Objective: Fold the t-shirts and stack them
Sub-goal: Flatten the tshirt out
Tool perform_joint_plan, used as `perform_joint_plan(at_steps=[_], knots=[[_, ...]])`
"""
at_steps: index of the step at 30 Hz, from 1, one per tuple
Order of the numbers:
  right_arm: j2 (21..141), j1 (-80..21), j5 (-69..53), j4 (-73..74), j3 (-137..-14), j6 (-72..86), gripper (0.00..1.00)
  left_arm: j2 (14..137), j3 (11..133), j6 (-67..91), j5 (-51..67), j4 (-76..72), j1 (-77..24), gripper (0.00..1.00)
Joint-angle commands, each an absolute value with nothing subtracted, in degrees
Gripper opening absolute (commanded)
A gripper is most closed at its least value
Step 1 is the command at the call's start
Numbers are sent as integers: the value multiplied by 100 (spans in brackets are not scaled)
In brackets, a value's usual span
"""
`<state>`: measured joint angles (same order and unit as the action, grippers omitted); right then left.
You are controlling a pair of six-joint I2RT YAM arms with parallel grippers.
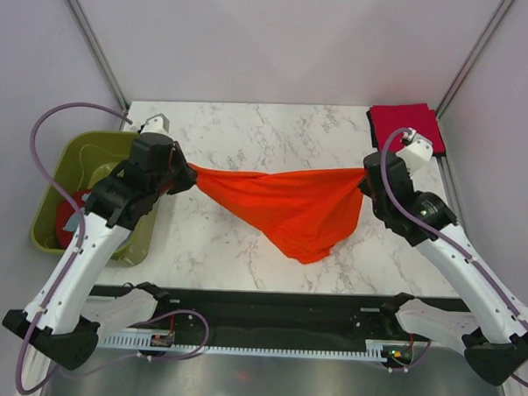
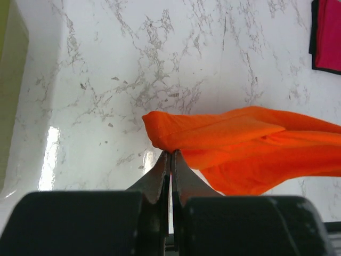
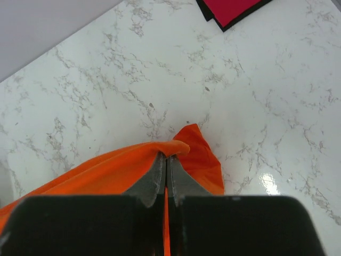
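Observation:
An orange t-shirt (image 1: 290, 206) hangs stretched between my two grippers above the marble table (image 1: 249, 136), its middle sagging to a point near the front edge. My left gripper (image 1: 190, 174) is shut on its left end (image 2: 176, 133), the fingertips (image 2: 171, 154) pinching the cloth. On the other side my right gripper (image 1: 365, 180) is shut on the right end (image 3: 133, 165), where the fingertips (image 3: 165, 158) clamp a fold. A crimson red t-shirt (image 1: 406, 123) lies folded at the table's back right corner, also seen in the left wrist view (image 2: 327, 34) and the right wrist view (image 3: 234, 9).
An olive-green tub (image 1: 63, 185) stands on the table's left end, partly hidden by my left arm, with a red cloth (image 1: 68, 217) and a pale one inside. Grey walls with slanted metal posts close in the back and sides.

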<state>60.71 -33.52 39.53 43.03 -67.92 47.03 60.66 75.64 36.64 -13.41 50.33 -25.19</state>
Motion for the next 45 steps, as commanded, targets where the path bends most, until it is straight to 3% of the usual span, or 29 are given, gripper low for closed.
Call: perform_joint_plan(at_steps=[1,10,21,29,33,38,45], knots=[[5845,-3340,3815,4922,-7425,4412,0,5740,7699,3463,-1276,5651,-2531,2],[5344,-3340,3727,3446,-7768,3332,0,5476,8383,3472,-651,5669,-2531,2],[4835,-3340,2866,3603,-9518,2918,0,5064,10396,3876,-35,5932,-2522,2],[4034,-3340,3488,3796,-9536,2568,0,4500,10204,4297,176,6047,-2522,2],[4463,-3349,3875,3762,-9221,2093,0,4570,9810,4219,97,6056,-2522,2],[5342,-3340,4184,2596,-8711,1127,0,5087,9117,3903,-368,5836,-2522,2],[7729,-3007,2771,397,-7910,-527,0,6291,8123,3691,-1468,5521,-2479,2]])
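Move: Straight ahead, the bare tabletop between the hands waits: its middle is some 17 cm forward, 13 cm right and 28 cm below the left hand, or about 16 cm forward, 18 cm left and 26 cm below the right. The hanging t-shirt's middle is 17 cm right of the left hand, 5 back and 12 below. The bin lies about 25 cm left of that hand, level with it, 22 below; the folded red stack is 22 cm ahead of the right hand, 17 right and 26 below. Swinging the orange t-shirt by its two pinched corners, both hands rise over 20 cm and draw back about 15 cm towards the base, fingers tipping upward, the right ending higher. Then they reverse forward and down, the left some 12 cm forward, the right faster, about 20 cm forward and also leftward, wrists tipping down again. Both keep their fingers shut on the cloth. ##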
